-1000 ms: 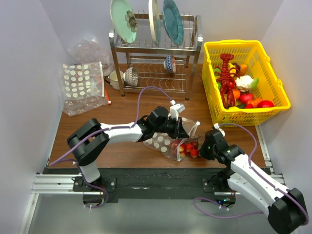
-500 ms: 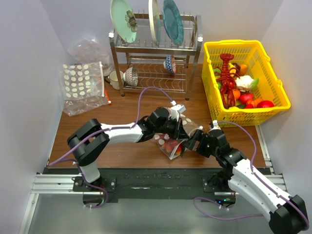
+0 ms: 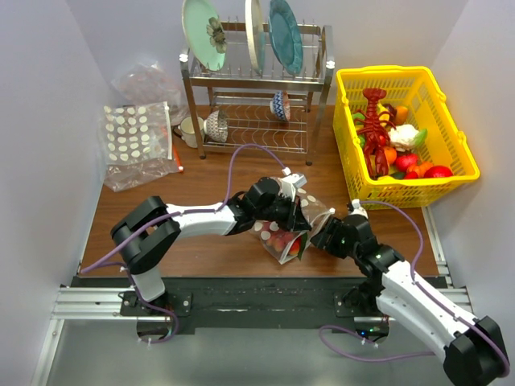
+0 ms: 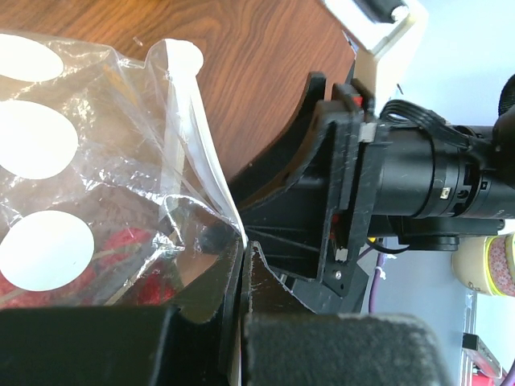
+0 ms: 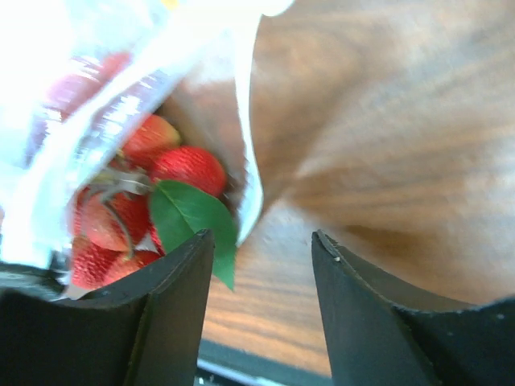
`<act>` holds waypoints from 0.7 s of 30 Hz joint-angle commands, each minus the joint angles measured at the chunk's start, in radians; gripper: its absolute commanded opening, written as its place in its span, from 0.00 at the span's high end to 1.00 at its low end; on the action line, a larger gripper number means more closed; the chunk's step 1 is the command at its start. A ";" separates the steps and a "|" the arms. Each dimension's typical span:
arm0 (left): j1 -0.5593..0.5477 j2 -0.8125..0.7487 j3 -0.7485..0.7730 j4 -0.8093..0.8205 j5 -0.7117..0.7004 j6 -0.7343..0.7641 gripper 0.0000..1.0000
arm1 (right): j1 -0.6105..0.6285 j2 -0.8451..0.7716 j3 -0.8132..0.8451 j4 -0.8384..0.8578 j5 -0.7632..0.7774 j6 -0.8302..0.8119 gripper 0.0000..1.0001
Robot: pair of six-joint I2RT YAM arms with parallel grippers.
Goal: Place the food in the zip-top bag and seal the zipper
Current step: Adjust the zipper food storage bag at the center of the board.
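Note:
The zip-top bag is a clear pouch with white dots, near the table's front centre. My left gripper is shut on the bag's mouth edge, with the film pinched between its closed jaws. The food in the bag is red strawberries with a green leaf poking out. The pale zipper strip runs along the mouth. My right gripper stands open just right of the mouth. The leaf's tip and the edge of the bag's mouth show between its fingertips, and its left finger is beside the leaf.
A yellow basket at the right holds more toy food, including a red lobster. A dish rack with plates stands at the back. A flat dotted pack, a wrinkly clear sack and a mug are at the back left.
My right gripper went from shut to open and moved left up to the bag's mouth. The bag was drawn in and tipped up under my left gripper, which stayed shut.

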 commanded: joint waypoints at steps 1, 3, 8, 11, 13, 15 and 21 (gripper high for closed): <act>-0.006 -0.044 0.022 0.010 -0.012 0.030 1.00 | -0.002 -0.038 -0.074 0.207 0.028 -0.033 0.47; -0.004 -0.044 0.020 0.008 -0.010 0.031 1.00 | -0.003 -0.022 -0.093 0.241 0.034 -0.044 0.49; -0.004 -0.046 0.023 0.007 -0.009 0.028 1.00 | -0.002 0.051 -0.091 0.332 0.059 -0.076 0.50; -0.004 -0.047 0.026 0.007 -0.009 0.030 1.00 | -0.003 0.119 -0.091 0.407 0.059 -0.082 0.51; -0.004 -0.047 0.028 0.004 -0.009 0.031 1.00 | -0.002 0.166 -0.094 0.450 0.054 -0.084 0.55; -0.004 -0.049 0.028 0.003 -0.010 0.030 1.00 | -0.002 0.189 -0.099 0.467 0.035 -0.082 0.60; -0.003 -0.058 0.049 -0.033 -0.029 0.051 1.00 | -0.002 0.203 -0.061 0.420 0.007 -0.078 1.00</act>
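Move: The free strip of the zipper food storage bag's open mouth lies about 3 cm ahead of the right hand, 1 cm left and 2 cm lower. The strawberries are some 8 cm to that hand's left, level fore-and-aft and 2 cm below; the zipper's white end tab is about 8 cm ahead and 3 cm right. From the left hand, the strip is some 3 cm right, 1 cm back and 8 cm down. Right hand reaches about 3 cm forward, sinking slightly, and pinches the bag's free zipper strip; left keeps its grip. ##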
